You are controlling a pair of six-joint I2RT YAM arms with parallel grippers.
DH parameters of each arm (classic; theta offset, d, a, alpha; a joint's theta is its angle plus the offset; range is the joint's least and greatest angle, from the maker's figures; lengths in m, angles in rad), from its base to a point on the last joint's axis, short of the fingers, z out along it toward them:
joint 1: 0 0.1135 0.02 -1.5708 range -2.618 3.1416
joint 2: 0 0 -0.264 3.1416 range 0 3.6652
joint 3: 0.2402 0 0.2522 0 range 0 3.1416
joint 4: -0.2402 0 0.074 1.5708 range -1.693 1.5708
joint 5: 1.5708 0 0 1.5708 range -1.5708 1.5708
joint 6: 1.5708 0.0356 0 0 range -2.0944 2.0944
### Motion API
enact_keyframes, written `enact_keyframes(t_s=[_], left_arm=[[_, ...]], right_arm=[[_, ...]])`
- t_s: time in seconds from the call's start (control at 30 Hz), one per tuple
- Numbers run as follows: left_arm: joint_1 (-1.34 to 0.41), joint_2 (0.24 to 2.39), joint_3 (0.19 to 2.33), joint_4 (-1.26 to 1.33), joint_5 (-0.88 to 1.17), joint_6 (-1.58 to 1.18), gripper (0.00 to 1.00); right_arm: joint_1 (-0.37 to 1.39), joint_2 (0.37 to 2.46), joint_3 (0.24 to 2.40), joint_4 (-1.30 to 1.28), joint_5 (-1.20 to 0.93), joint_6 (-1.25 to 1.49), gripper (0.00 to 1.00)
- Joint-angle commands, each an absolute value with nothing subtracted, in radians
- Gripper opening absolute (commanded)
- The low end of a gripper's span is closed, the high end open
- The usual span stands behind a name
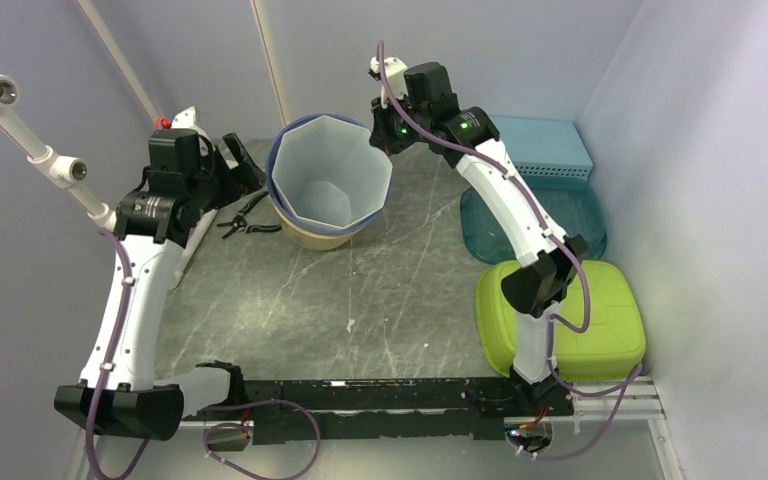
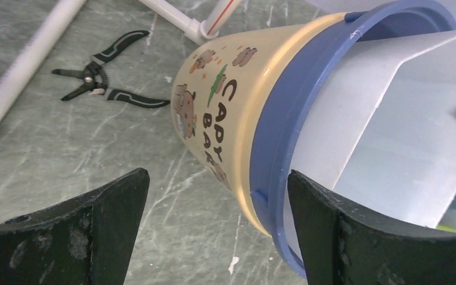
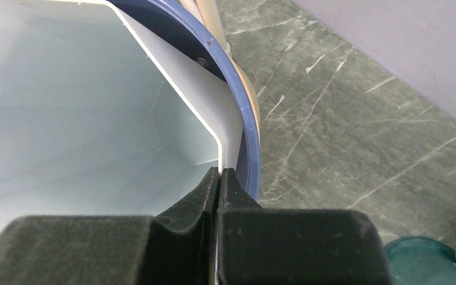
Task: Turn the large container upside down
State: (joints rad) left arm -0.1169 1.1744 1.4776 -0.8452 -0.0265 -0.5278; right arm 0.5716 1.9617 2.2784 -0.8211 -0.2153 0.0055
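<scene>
The large container [image 1: 332, 165] is a white faceted tub, mouth up, nested inside a cream cartoon-printed bucket [image 2: 214, 113] with a blue rim [image 2: 285, 119]. My right gripper [image 3: 219, 173] is shut on the thin white wall of the large container [image 3: 83, 107] at its right edge, one finger inside and one outside; from above it shows as the right gripper [image 1: 385, 128]. My left gripper [image 2: 217, 176] is open on the bucket's left side. Its right finger [image 2: 332, 231] sits in front of the blue rim and its left finger [image 2: 95, 225] hangs over bare table. It grips nothing.
Black pliers [image 2: 104, 86] lie left of the bucket beside a white pipe [image 1: 30, 140]. To the right are a green lidded box [image 1: 600, 310], a teal dish [image 1: 585, 215] and a light blue basket [image 1: 545, 145]. Walls close in the back and the right.
</scene>
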Motion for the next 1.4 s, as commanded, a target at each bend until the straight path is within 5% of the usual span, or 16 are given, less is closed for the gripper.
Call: enact_keyframes(t_s=[0.0, 0.4, 0.87, 1.37], left_arm=[[-0.078, 1.192, 1.478, -0.761, 0.148, -0.535, 0.90], [-0.069, 1.286, 1.522, -0.725, 0.302, -0.470, 0.70], [-0.069, 1.344, 1.614, -0.775, 0.427, -0.487, 0.04], [-0.068, 1.292, 1.680, -0.894, 0.519, -0.566, 0.03]], right_arm=[[0.566, 1.971, 2.284, -0.805, -0.254, 0.029, 0.00], [0.565, 1.984, 2.309, -0.814, -0.276, 0.057, 0.00], [0.565, 1.949, 2.287, -0.796, -0.369, 0.115, 0.00], [0.580, 1.848, 2.211, -0.760, -0.536, 0.251, 0.00]])
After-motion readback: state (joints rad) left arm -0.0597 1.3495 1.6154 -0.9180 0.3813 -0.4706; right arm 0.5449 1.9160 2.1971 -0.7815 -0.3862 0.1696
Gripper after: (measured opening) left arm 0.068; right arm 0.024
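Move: The left hand, wide open, has the near-side left edge of the large container's blue rim about 3 cm ahead and 4 cm to its right, level with the fingers. The middle of that nested stack is roughly 15 cm to its right, 2 cm ahead and 12 cm down; the pruners lie some 7 cm ahead and 32 cm below. The right hand already pinches the white inner rim; from it the left edge is about 21 cm left and 4 cm back. The left fingers close on the left edge of the container's blue rim, after the hand goes right about 4.5 cm and forward 3 cm, swinging nearly 20 degrees clockwise. With the rim pinched, it eases back some 2 cm. The right hand keeps its pinch on the white rim, nearly still at first, then draws back about 2.5 cm, its wrist rolling left side up and tipping down. ##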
